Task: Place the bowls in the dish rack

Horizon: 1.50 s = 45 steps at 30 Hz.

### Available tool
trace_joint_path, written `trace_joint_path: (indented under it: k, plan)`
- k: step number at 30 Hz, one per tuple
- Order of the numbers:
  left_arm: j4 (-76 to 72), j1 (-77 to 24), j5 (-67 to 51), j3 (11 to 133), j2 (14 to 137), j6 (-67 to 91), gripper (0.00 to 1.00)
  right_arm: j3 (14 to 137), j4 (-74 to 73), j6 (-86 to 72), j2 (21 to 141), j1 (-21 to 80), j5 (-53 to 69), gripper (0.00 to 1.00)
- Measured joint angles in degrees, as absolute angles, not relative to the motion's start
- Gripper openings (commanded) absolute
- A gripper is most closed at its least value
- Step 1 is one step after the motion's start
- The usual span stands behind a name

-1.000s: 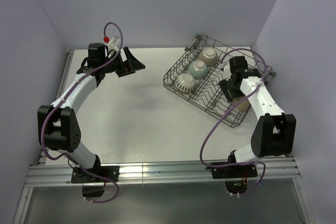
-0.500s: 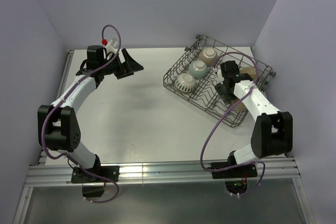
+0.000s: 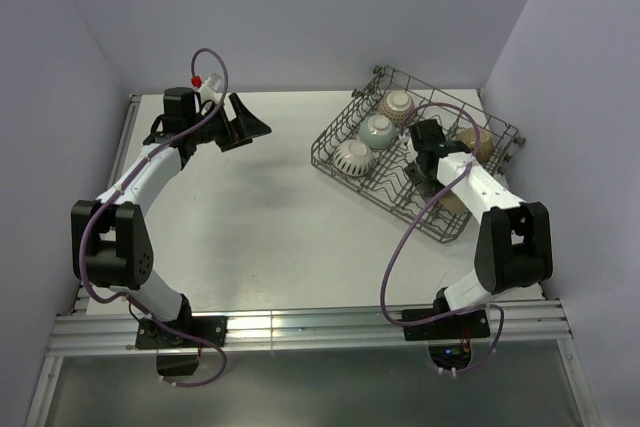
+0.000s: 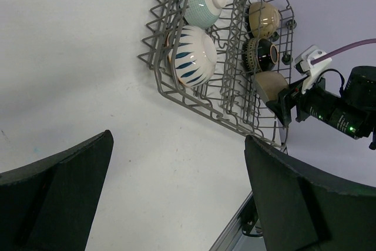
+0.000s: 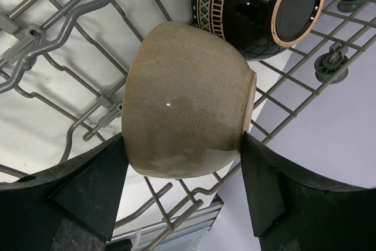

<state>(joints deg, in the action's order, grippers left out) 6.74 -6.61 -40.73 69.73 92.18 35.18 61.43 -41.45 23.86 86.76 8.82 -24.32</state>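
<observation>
The grey wire dish rack (image 3: 398,209) stands at the back right of the table. In its left row are a lattice-patterned bowl (image 3: 398,103), a pale teal bowl (image 3: 378,130) and a cream patterned bowl (image 3: 352,157). A tan bowl (image 4: 264,19) and a glossy black bowl (image 5: 258,7) rest in the right row. My right gripper (image 5: 183,139) is shut on a brown bowl (image 5: 188,110), held on its side just over the rack wires beside the black bowl. My left gripper (image 4: 179,139) hangs open and empty over the bare table at the back left, far from the rack.
White tabletop (image 3: 260,207) lies between the arms. Lilac walls close in the back and both sides, and the right wall is close behind the rack. An aluminium rail (image 3: 300,327) runs along the near edge. A purple cable (image 3: 400,247) loops from the right arm.
My right gripper, still holding the brown bowl, has turned a little over the rack. The left gripper has barely moved and stays open.
</observation>
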Motion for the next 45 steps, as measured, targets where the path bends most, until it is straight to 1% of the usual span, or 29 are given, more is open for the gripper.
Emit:
trace_joint_path:
  k: [2,5,6,7,9,11,12,14,17,18,36,40,45]
  plan:
    - [6.74,-6.61,-40.73,69.73,92.18,35.18,0.99,61.43,-41.39,23.66,87.05,9.06,-24.64,0.07]
    - [6.76,-6.57,-40.73,69.73,92.18,35.16,0.99,61.43,-41.45,23.27,87.48,9.28,-24.97,0.20]
    - [6.76,-6.57,-40.73,69.73,92.18,35.16,0.99,61.47,-41.58,23.05,87.57,9.41,-25.04,0.35]
    - [6.76,-6.55,-40.73,69.73,92.18,35.16,0.99,61.52,-41.67,22.87,87.64,9.41,-25.04,0.45]
    - [6.76,-6.55,-40.73,69.73,92.18,35.14,1.00,61.78,-42.04,22.35,87.85,9.52,-25.02,0.61]
    - [6.76,-6.55,-40.73,69.73,92.18,35.16,1.00,62.22,-42.50,21.96,88.14,9.52,-24.84,0.65]
    - [6.76,-6.55,-40.73,69.73,92.18,35.16,0.99,62.52,-42.89,21.85,88.29,9.56,-24.77,0.71]
    - [6.76,-6.55,-40.73,69.71,92.18,35.16,0.99,62.89,-43.35,21.45,88.44,9.56,-24.51,0.76]
    - [6.74,-6.55,-40.75,69.67,92.18,35.16,1.00,63.24,-44.25,20.73,88.44,9.61,-24.10,0.92]
    - [6.74,-6.50,-40.75,69.65,92.18,35.16,1.00,63.33,-44.75,20.32,88.44,9.63,-23.38,1.00]
    - [7.70,-5.15,-40.80,67.83,90.19,34.98,0.99,65.65,-49.41,17.34,88.12,10.00,-18.70,1.00]
    - [11.44,-3.77,-41.43,67.92,87.31,33.19,1.00,68.73,-51.37,16.99,85.56,9.98,-15.92,1.00]
    - [21.80,-0.58,-43.79,72.20,84.68,26.57,1.00,76.27,-54.50,15.79,80.84,9.41,-9.15,1.00]
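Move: The right hand holds the beige bowl low in the dish rack's near right corner; the spot it is to settle in lies about 3 cm left, 2 cm back and 3 cm below that hand. The black bowl is some 7 cm ahead and 2 cm right, with the tan bowl about 15 cm ahead and 4 cm right, both slightly lower. From the idle left hand, the spot is roughly 48 cm right, 11 cm back and 16 cm below. Still pinching the beige bowl, the right hand eases slightly left and down, then spreads its fingers fully to let go while edging back-left, about 2.5 cm in all, and then climbs away some 9 cm, swinging a few centimetres farther left and slightly forward as its left side tilts up nearly 20 degrees, bringing the fingers closer to straight down. Late on, the open left hand withdraws left, back and up by about 6 cm, away from the rack. ##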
